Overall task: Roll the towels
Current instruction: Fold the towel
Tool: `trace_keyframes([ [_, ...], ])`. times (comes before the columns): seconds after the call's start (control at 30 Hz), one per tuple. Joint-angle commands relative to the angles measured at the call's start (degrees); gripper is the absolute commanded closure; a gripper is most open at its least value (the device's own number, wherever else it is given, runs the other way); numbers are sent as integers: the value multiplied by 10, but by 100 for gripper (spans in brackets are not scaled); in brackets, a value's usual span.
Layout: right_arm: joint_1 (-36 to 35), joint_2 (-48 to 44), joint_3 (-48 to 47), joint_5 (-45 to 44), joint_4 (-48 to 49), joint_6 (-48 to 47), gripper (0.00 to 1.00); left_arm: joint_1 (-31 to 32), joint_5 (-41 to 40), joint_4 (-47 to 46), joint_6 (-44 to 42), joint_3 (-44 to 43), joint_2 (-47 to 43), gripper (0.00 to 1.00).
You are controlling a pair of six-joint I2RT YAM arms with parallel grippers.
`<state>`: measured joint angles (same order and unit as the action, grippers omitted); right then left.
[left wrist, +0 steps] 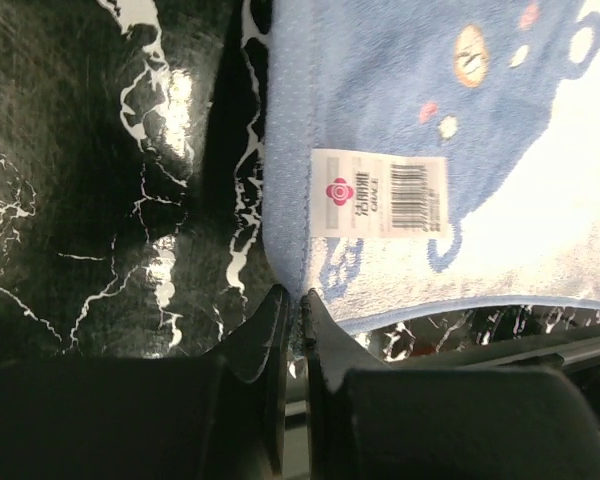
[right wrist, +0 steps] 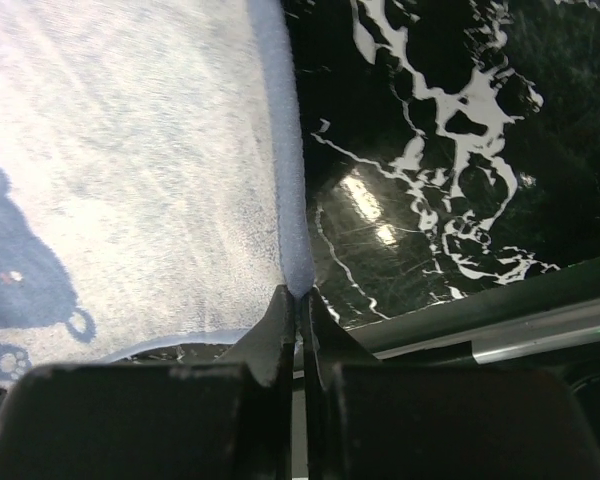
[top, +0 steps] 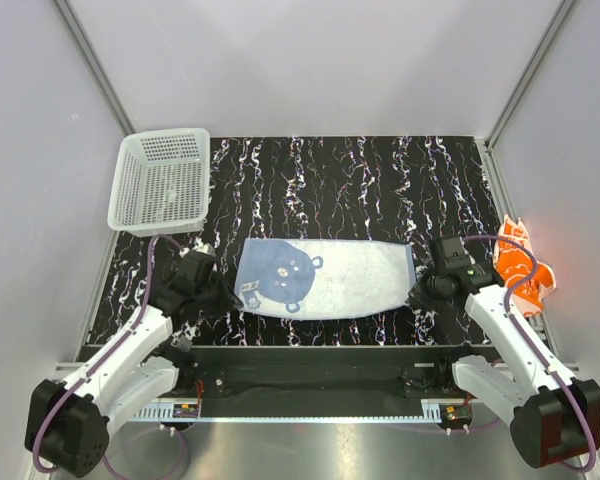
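Observation:
A light blue towel [top: 330, 278] with a dark blue bear print lies spread flat at the middle of the black marbled table. My left gripper [top: 244, 294] is at its near left corner, and in the left wrist view this gripper [left wrist: 295, 298] is shut on the towel's [left wrist: 430, 100] corner hem. My right gripper [top: 417, 293] is at the near right corner, and in the right wrist view it [right wrist: 300, 293] is shut on the blue edge of the towel [right wrist: 130, 150]. An orange towel [top: 520, 262] lies crumpled at the right edge, beside the right arm.
A white perforated basket [top: 160, 180] stands at the back left corner of the table. A white barcode label [left wrist: 380, 192] is sewn near the towel's left edge. The table's metal front rail [right wrist: 500, 330] runs close by, on the near side of both grippers.

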<state>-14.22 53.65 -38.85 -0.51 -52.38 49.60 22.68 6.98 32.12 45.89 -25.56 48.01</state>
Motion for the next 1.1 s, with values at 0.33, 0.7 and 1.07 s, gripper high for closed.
trace_keyframes([
  [0.33, 2, 162, -175, -38, 14, -69, 99, -8, 1, 95, -114, -277, 182, 100],
  [0.7, 42, 280, -275, -32, 34, -117, 100, -50, -8, 142, -162, -367, 312, 100],
  [1.07, 64, 384, -323, -13, 54, -144, 100, -74, -11, 182, -186, -454, 410, 99],
])
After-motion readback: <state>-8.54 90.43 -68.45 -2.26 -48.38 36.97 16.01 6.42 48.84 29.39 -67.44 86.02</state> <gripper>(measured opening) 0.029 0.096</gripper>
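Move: Held by its two near corners just above the table, the white-and-blue bear towel stretches ahead. Its far edge, where the held edge is being taken, has its left corner some 20 cm ahead of the left hand and 1 cm right, 5 cm below; the bear face is 10 cm ahead and 11 cm right. The white basket sits roughly 33 cm ahead and 22 cm left. From the right hand, the far right corner is about 19 cm straight ahead, 7 cm lower; the orange towel lies about 10 cm ahead, 27 cm right. Keeping both near corners pinched, the two arms swing the near edge up and forward over the towel towards its far edge. The left rises about 8 cm, then dips a little, travelling some 11 cm forward while its wrist tilts slightly; the right goes about 14 cm forward in a flatter arc, up 4 cm and then sinking. ##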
